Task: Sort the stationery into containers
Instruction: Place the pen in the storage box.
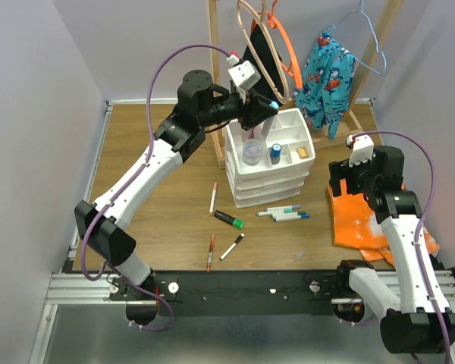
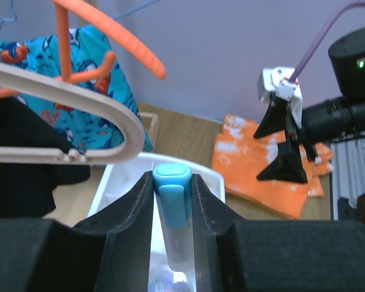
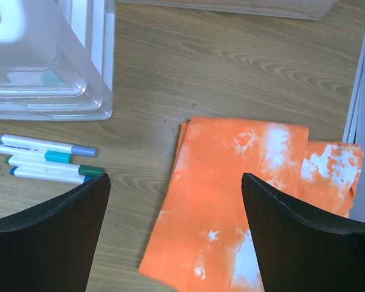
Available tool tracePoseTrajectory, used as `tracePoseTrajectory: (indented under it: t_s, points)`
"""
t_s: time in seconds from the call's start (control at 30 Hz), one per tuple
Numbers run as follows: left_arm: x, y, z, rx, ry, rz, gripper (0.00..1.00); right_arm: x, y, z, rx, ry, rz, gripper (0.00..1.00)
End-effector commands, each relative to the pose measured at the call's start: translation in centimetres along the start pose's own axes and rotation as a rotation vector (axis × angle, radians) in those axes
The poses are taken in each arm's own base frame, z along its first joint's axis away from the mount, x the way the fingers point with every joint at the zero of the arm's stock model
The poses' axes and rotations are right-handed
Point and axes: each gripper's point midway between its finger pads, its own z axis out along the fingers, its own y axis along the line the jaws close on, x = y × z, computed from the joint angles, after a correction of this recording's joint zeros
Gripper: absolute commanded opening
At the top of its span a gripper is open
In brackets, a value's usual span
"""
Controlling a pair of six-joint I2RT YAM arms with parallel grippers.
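My left gripper (image 1: 267, 107) hovers over the back of the white organiser's top tray (image 1: 293, 114) and is shut on a light-blue bar (image 2: 172, 185), whose clear body hangs down between the fingers (image 2: 131, 213). A small blue-capped bottle (image 1: 275, 152) stands in a tray compartment. On the table lie several white pens with teal and blue caps (image 1: 283, 214), a green-capped black marker (image 1: 229, 220), and three thin pens (image 1: 213, 198) (image 1: 210, 252) (image 1: 232, 246). My right gripper (image 3: 176, 182) stands open and holds nothing, above the orange cloth (image 3: 231, 201), with the capped pens (image 3: 45, 159) to its left.
A wooden rack (image 1: 212, 76) with hangers and a blue patterned garment (image 1: 326, 72) stands behind the organiser. A pale hanger (image 2: 79, 115) and an orange one (image 2: 115, 36) hang close to my left wrist. The organiser's drawers (image 3: 48, 67) are at my right gripper's far left.
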Motion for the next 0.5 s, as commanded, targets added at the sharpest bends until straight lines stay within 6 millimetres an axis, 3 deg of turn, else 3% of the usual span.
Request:
tracePoseTrajectory:
  t_s: [0.0,0.23,0.47]
  points:
    - [-4.1,0.6,1.7,0.014,-0.205,0.012,0.18,0.0,-1.0,-0.2,0.044,0.023,-0.018,0.96]
    - [-2.8,4.7,3.2,-0.117,-0.229,0.027,0.18,0.2,-1.6,0.0,0.055,0.042,-0.001,0.96]
    - [0.1,8.9,4.0,-0.24,-0.196,0.014,0.17,0.5,-2.1,0.1,0.068,0.053,0.018,0.96]
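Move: The left gripper already holds the capped pen upright over the storage box. The top tray's middle lies about 8 cm ahead, 3 cm right and 27 cm below. In the tray, the pink-capped bottle is some 10 cm ahead and 4 cm left, the small blue bottle 5 cm ahead and 5 cm right. The wooden hanger's lower end is roughly 7 cm ahead, 4 cm right, near hand height. From the right gripper the tray is about 13 cm ahead, 21 cm left, 7 cm below. Keep the pen pinched by its blue cap and bring the left gripper forward about 6.5 cm, close to level and high over the storage box, towards the middle of the top tray and closer to the wooden hanger. On the way, tip the right-pointing fingers up and swing them counter-clockwise, each by a little under 10 degrees. ##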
